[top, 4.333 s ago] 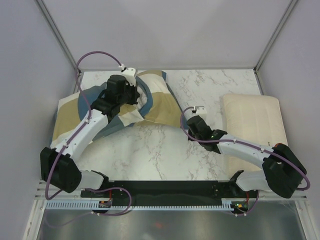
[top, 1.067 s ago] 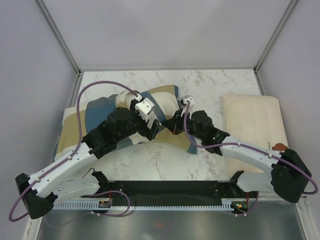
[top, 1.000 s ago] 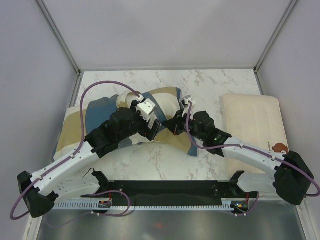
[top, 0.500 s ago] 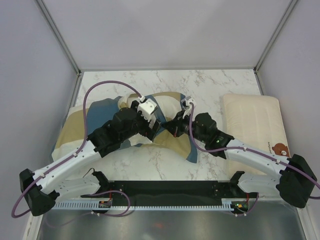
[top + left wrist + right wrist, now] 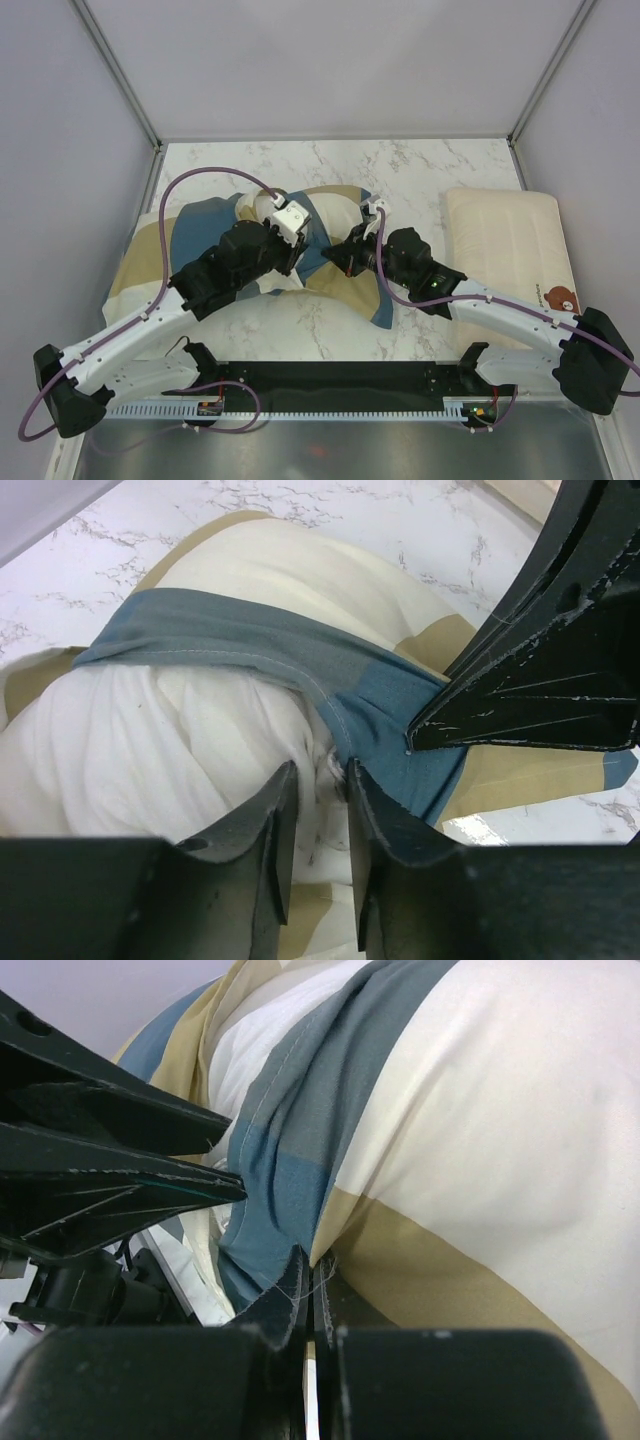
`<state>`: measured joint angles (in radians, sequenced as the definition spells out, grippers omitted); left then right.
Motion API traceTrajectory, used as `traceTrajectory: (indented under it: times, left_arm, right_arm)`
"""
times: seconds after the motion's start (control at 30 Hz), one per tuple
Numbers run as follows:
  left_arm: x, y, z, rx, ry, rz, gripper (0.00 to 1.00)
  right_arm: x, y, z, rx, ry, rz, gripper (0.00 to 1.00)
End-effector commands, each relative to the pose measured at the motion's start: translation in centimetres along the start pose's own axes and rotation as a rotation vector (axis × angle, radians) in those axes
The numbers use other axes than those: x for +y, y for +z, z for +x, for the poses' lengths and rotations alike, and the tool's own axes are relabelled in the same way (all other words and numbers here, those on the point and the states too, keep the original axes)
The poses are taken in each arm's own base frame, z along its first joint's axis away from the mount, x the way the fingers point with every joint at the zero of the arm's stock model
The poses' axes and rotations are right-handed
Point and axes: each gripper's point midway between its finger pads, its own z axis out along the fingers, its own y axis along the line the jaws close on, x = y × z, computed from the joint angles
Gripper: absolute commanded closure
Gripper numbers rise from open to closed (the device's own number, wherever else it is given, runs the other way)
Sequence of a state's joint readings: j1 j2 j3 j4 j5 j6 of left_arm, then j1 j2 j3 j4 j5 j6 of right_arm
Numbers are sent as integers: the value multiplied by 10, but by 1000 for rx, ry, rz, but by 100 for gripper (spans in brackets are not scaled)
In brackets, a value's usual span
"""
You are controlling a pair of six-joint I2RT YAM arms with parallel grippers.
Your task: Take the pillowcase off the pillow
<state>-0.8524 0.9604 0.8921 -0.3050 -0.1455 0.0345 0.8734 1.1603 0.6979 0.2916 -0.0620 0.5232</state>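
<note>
The pillowcase point(image 5: 200, 228), in blocks of steel blue, tan and cream, lies left of centre with the pillow still partly inside. The off-white pillow point(image 5: 150, 750) bulges out of the open end under a blue hem band point(image 5: 250, 640). My left gripper point(image 5: 322, 775) has its jaws drawn close, pinching a wrinkled fold of the white pillow. My right gripper point(image 5: 308, 1270) is shut on the pillowcase edge point(image 5: 290, 1190), where blue meets tan. In the top view, the left gripper point(image 5: 303, 243) and right gripper point(image 5: 337, 262) nearly face each other over the opening.
A flatter cream pillow with a brown bear print point(image 5: 505, 250) lies at the right side of the marble table point(image 5: 420, 170). Grey walls close in the back and both sides. A corner of the pillowcase hangs down toward the front point(image 5: 380, 315).
My left jaws have narrowed from wide open onto the white pillow. The right gripper has drawn the pillowcase edge a little right and toward the front.
</note>
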Motion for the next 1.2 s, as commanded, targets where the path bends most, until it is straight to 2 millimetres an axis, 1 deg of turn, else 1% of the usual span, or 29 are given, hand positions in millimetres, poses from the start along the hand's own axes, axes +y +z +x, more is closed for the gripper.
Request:
traceTrajectory:
  times: [0.0, 0.07, 0.1, 0.2, 0.27, 0.3, 0.33, 0.37, 0.43, 0.57, 0.73, 0.8, 0.87, 0.9, 0.93, 0.97, 1.0, 1.03, 1.1, 1.17]
  left_arm:
    - [10, -2, -17, -68, 0, -42, 70]
    - [10, -3, -18, -73, -6, -39, 77]
    - [10, -4, -19, -79, -7, -39, 85]
    - [7, -3, -19, -78, -8, -24, 91]
    - [8, -5, -18, -78, -8, -23, 98]
    - [8, -6, -16, -75, -7, -25, 98]
    - [9, -8, -15, -74, -4, -30, 98]
    - [10, -10, -15, -82, -6, -31, 98]
    - [8, -12, -13, -81, -3, -21, 98]
    - [1, -11, -12, -81, -7, 19, 98]
    - [4, -14, -14, -91, -9, 5, 98]
    - [8, -14, -11, -81, -5, -19, 98]
    - [17, -16, -10, -74, 3, -65, 98]
    - [19, -18, -11, -79, 3, -78, 98]
    - [23, -23, -12, -89, 7, -92, 98]
    - [23, -24, -12, -93, 7, -96, 98]
    - [24, -26, -13, -99, 9, -99, 98]
    - [25, -27, -10, -92, 9, -105, 98]
    - [27, -26, -9, -86, 9, -114, 98]
    - [27, -26, -9, -83, 5, -115, 98]
  right_arm:
    - [14, -5, -22, -79, -11, -44, 100]
    - [13, -6, -20, -78, -10, -38, 100]
    - [12, -7, -20, -78, -9, -34, 100]
    - [10, -8, -18, -72, -11, -26, 100]
    - [8, -9, -17, -71, -11, -13, 100]
    - [1, -10, -14, -60, -10, 20, 100]
    - [1, -11, -14, -58, -10, 23, 100]
    - [-4, -12, -16, -67, -16, 49, 100]
    - [-8, -15, -19, -84, -17, 72, 100]
    - [-6, -15, -22, -81, -23, 68, 100]
    - [-6, -15, -19, -72, -18, 67, 100]
    - [-12, -16, -18, -74, -20, 99, 100]
    - [-21, -18, -19, -79, -15, 150, 100]
    - [-31, -22, -20, -85, -18, 207, 100]
    - [-33, -24, -22, -90, -21, 220, 100]
    - [-36, -25, -23, -94, -22, 237, 100]
    - [-43, -28, -24, -94, -23, 275, 100]
    - [-45, -29, -27, -98, -29, 289, 100]
    - [-51, -33, -26, -92, -31, 322, 100]
    - [-52, -35, -28, -93, -39, 332, 100]
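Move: Between the left hand's half-closed fingers, about 1 cm ahead and barely lower, sits a bunched fold of the white pillow. The pillow's bare bulge lies some 8 cm ahead, 4 cm left and 5 cm below. The blue hem of the pillowcase is roughly 2 cm ahead and 7 cm right; the right hand already has it in its fingertips. From the right hand, the pillow fold lies about 7 cm left and 1 cm back. Shutting fully at the white fold beside the hem, the left fingers pinch in, and the hand eases back about 1 cm, pauses, then jerks some 3 cm left and slightly up. The right hand keeps its pinch on the blue hem and draws it away from the left hand, slowly and then faster, about 5 cm right and 2.5 cm down, yawing some 13 degrees clockwise and rolling slightly. ##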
